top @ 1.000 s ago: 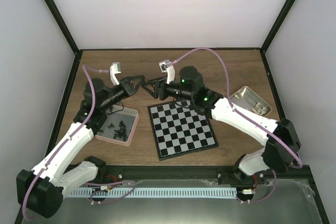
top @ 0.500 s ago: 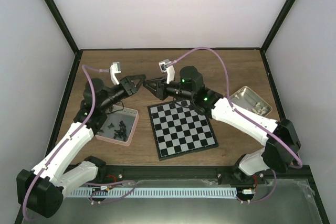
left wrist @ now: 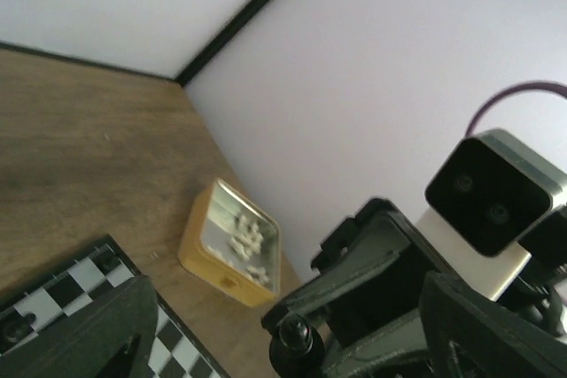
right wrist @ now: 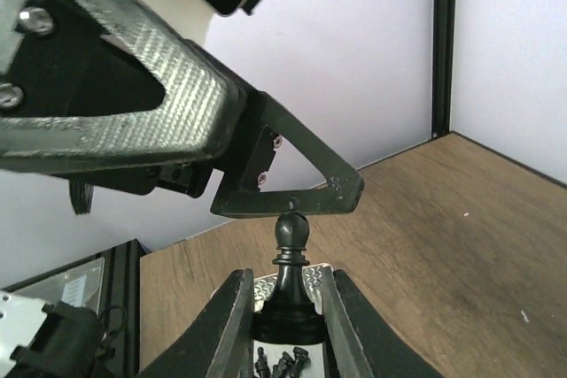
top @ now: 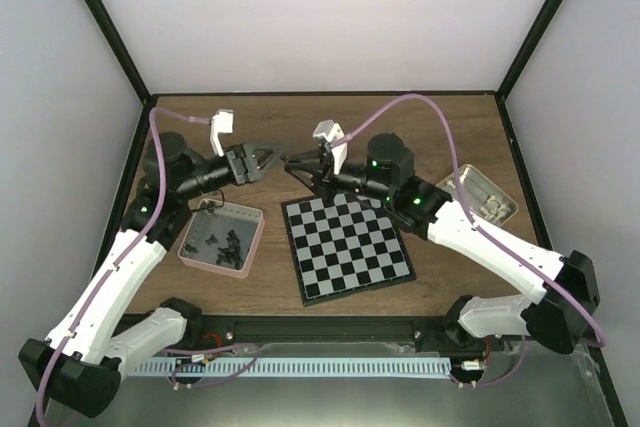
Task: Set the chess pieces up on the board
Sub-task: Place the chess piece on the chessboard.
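Observation:
In the air behind the board (top: pixel 345 247), my two grippers meet tip to tip. My right gripper (right wrist: pixel 285 300) is shut on the base of a black bishop (right wrist: pixel 291 263), which stands upright between its fingers. My left gripper (top: pixel 266 159) is open, its fingers (right wrist: pixel 292 194) spread to either side of the bishop's head (left wrist: pixel 297 335) without touching it. More black chess pieces (top: pixel 222 242) lie in a pink-rimmed tray (top: pixel 252 247) left of the board. Whitish pieces (top: pixel 488 200) lie in a tan tin (top: pixel 462 179) to its right.
The enclosure's black frame posts and pale walls close in the brown table (top: pixel 420 127) at the back and both sides. The tin (left wrist: pixel 232 245) and a corner of the board (left wrist: pixel 53 294) show in the left wrist view.
My left gripper has opened and let go of the black bishop, and my right gripper has shut on it. Both arms have shifted, the right elbow swinging outward.

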Action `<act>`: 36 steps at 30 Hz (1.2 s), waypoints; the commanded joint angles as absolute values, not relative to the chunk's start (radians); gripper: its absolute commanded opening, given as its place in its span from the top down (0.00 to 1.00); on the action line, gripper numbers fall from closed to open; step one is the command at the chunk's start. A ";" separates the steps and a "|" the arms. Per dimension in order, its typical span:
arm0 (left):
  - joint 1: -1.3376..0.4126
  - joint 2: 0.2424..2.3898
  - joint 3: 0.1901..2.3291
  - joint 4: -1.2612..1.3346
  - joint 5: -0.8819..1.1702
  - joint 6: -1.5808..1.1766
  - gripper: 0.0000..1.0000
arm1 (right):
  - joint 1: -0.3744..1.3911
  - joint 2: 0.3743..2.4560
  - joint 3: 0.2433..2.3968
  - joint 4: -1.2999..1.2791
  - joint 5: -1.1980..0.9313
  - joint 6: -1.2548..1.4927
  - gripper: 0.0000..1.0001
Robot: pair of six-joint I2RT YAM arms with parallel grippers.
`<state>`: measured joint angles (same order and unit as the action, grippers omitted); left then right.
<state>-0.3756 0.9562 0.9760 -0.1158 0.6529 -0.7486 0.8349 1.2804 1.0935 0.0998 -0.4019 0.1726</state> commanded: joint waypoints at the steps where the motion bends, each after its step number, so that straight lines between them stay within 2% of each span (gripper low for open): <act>1: -0.367 0.990 1.025 -0.231 0.852 -0.730 0.23 | 0.842 1.232 1.066 0.078 -0.434 0.006 0.83; 5: -0.365 0.997 1.043 -0.227 0.942 -0.771 0.44 | 0.842 1.212 1.051 0.081 -0.431 -0.034 0.83; 7: -0.366 0.994 1.038 -0.241 0.949 -0.769 0.50 | 0.842 1.214 1.058 0.068 -0.438 -0.045 0.83; 10: -0.358 1.009 1.036 -0.283 0.943 -0.766 0.67 | 0.842 1.213 1.062 0.057 -0.458 -0.056 0.83; 11: -0.358 1.017 1.035 -0.291 0.939 -0.771 0.70 | 0.842 1.211 1.060 0.056 -0.460 -0.058 0.83; 16: -0.358 1.020 1.006 -0.253 0.918 -0.823 0.76 | 0.842 1.212 1.061 0.031 -0.472 -0.086 0.83; 23: -0.359 1.042 0.996 -0.241 0.904 -0.831 0.72 | 0.842 1.228 1.070 0.005 -0.475 -0.113 0.83; 30: -0.359 1.057 0.977 -0.234 0.901 -0.812 0.94 | 0.842 1.250 1.069 -0.003 -0.458 -0.107 0.83; 31: -0.359 1.059 0.977 -0.236 0.895 -0.802 0.95 | 0.842 1.254 1.068 -0.003 -0.450 -0.099 0.81; 32: -0.358 1.061 0.978 -0.238 0.889 -0.792 0.96 | 0.842 1.255 1.068 -0.003 -0.435 -0.084 0.73; 34: -0.359 1.066 0.983 -0.253 0.868 -0.757 0.96 | 0.841 1.259 1.067 -0.017 -0.401 -0.047 0.47; 36: -0.359 1.074 1.002 -0.306 0.799 -0.693 0.96 | 0.839 1.246 1.045 -0.016 -0.369 -0.005 0.37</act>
<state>-0.3622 1.0630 0.9867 -0.2562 0.8825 -0.7940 0.8349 1.2541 1.0554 -0.0174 -0.4286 -0.0677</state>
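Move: The black pawn, already held by its base in the right fingers, has its middle about 2 cm right of the open left hand and 3 cm below it, level fore and aft. The chessboard's middle lies roughly 12 cm right of the left hand, 8 cm back and 34 cm down; the black-piece tray some 16 cm left, 7 cm back and equally low. From the right hand, the pawn's middle is about 1 cm left and 1 cm up. Left swings back, then sinks about 5 cm, pinching the pawn's head; right sinks 3 cm and opens. ##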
